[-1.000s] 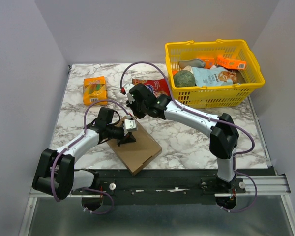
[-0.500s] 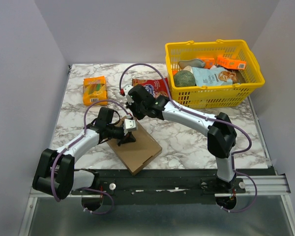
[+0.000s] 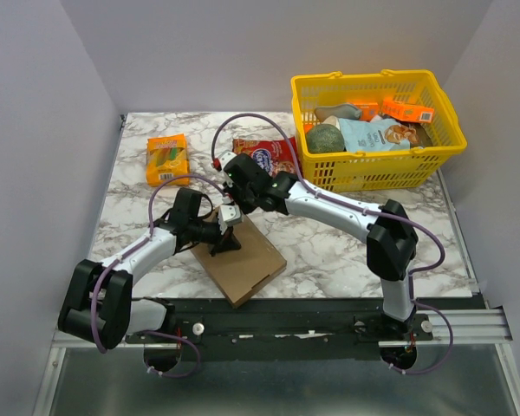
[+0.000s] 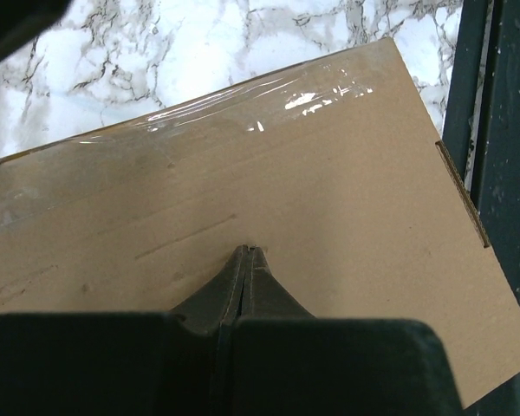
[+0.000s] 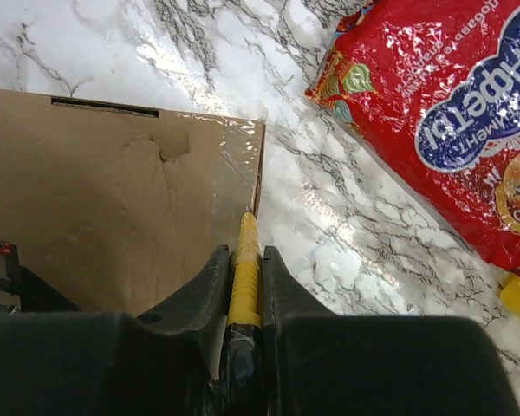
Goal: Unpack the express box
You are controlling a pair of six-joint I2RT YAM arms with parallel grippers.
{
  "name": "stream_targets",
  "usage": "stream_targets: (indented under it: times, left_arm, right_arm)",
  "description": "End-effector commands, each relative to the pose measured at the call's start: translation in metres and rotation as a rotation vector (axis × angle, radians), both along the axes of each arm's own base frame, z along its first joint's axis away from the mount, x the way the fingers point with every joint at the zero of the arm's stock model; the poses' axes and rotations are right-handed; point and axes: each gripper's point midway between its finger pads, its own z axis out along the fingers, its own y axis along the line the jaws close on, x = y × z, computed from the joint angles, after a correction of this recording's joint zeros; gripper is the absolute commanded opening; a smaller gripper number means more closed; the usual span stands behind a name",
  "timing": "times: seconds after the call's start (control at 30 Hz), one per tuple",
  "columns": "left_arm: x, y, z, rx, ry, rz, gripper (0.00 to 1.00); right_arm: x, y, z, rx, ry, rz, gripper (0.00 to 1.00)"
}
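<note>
The express box (image 3: 247, 260) is a flat brown cardboard mailer lying at an angle near the table's front edge, with its flaps down and clear tape along its far edge (image 5: 217, 165). My left gripper (image 3: 222, 246) is shut with nothing in it, its tips (image 4: 247, 251) resting on the box top (image 4: 347, 182). My right gripper (image 3: 230, 213) is shut on a thin yellow tool (image 5: 245, 260). The tool's tip sits at the taped far corner of the box (image 5: 87, 199).
A red snack bag (image 3: 269, 154) lies just behind the box, also in the right wrist view (image 5: 451, 113). An orange packet (image 3: 167, 159) sits at the back left. A yellow basket (image 3: 377, 172) with several items stands at the back right.
The right gripper with the yellow tool has barely moved at the box's far edge. The left gripper and the box have stayed put.
</note>
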Motion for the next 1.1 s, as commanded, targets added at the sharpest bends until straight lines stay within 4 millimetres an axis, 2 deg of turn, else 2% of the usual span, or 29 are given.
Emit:
stream_targets:
  times: [0.0,0.23,0.37,0.47,0.5,0.53,0.57,0.6,0.63,0.67,0.7,0.73,0.8,0.83,0.93,1.07]
  left_arm:
    - [0.017,0.030,-0.042,0.195,0.001,0.168,0.00]
    - [0.021,0.031,-0.041,0.198,-0.007,0.199,0.00]
    - [0.021,0.029,-0.036,0.175,-0.027,0.193,0.00]
    - [0.012,0.022,-0.027,0.130,-0.011,0.152,0.00]
    - [0.011,0.018,-0.018,0.107,-0.044,0.111,0.04]
    - [-0.001,0.009,-0.008,0.046,-0.037,0.040,0.08]
    - [-0.013,0.008,-0.004,0.032,-0.012,0.002,0.13]
    - [-0.016,0.005,0.010,0.006,-0.050,-0.029,0.14]
    - [-0.019,0.004,0.017,-0.010,-0.075,-0.060,0.16]
    - [-0.028,0.004,0.024,-0.019,-0.076,-0.079,0.19]
    - [-0.028,0.005,0.031,-0.021,-0.096,-0.087,0.20]
    - [-0.030,0.006,0.034,-0.018,-0.105,-0.093,0.21]
    - [-0.035,0.010,0.040,0.001,-0.132,-0.106,0.21]
    - [-0.037,0.012,0.040,0.006,-0.134,-0.106,0.21]
    - [-0.046,0.019,0.038,0.033,-0.171,-0.125,0.22]
    - [-0.049,0.029,0.027,0.089,-0.210,-0.127,0.23]
  right_arm:
    - [-0.048,-0.029,-0.024,-0.118,0.177,-0.018,0.00]
    - [-0.072,-0.042,-0.030,-0.139,0.263,-0.007,0.01]
    - [-0.065,-0.035,-0.026,-0.115,0.223,0.006,0.00]
    - [-0.054,-0.025,-0.024,-0.105,0.164,0.052,0.00]
    - [-0.050,-0.021,-0.024,-0.103,0.148,0.068,0.00]
    - [-0.044,-0.013,-0.023,-0.094,0.113,0.103,0.00]
    - [-0.041,-0.008,-0.027,-0.095,0.103,0.123,0.00]
    - [-0.039,0.001,-0.024,-0.069,0.096,0.139,0.00]
    - [-0.034,0.010,-0.019,-0.059,0.058,0.198,0.00]
    - [-0.033,0.016,-0.024,-0.059,0.065,0.222,0.00]
    - [-0.032,0.029,-0.013,-0.021,0.057,0.258,0.01]
    - [-0.034,0.038,-0.012,-0.004,0.061,0.302,0.00]
    - [-0.035,0.051,-0.016,0.016,0.072,0.355,0.00]
    - [-0.029,0.061,-0.008,0.050,0.045,0.361,0.00]
    - [-0.019,0.079,-0.003,0.091,0.012,0.366,0.01]
    - [-0.011,0.091,-0.002,0.103,-0.007,0.372,0.00]
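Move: The box lies under both hands: its middle is about 8 cm back from the right hand, 2 cm left and 9 cm below, and the knife held there reaches the taped right long edge near the far corner. From the right hand, the red cookie bag lies some 13 cm ahead and 6 cm right, the yellow snack pack 14 cm ahead and 18 cm left. For the left hand, the box's middle sits directly beneath the shut fingertips, roughly 2 cm down. The box's far end is dragged left by the knife blade, still in its taped edge: the right hand first eases about 1 cm right while the left fingertips stay on the lid, then sweeps some 8 cm left, turning about 20 degrees counter-clockwise and keeping its grip. As that sweep gets going, the left hand comes off the lid, rising and drawing back about 4 cm each, fingers parting slightly. ##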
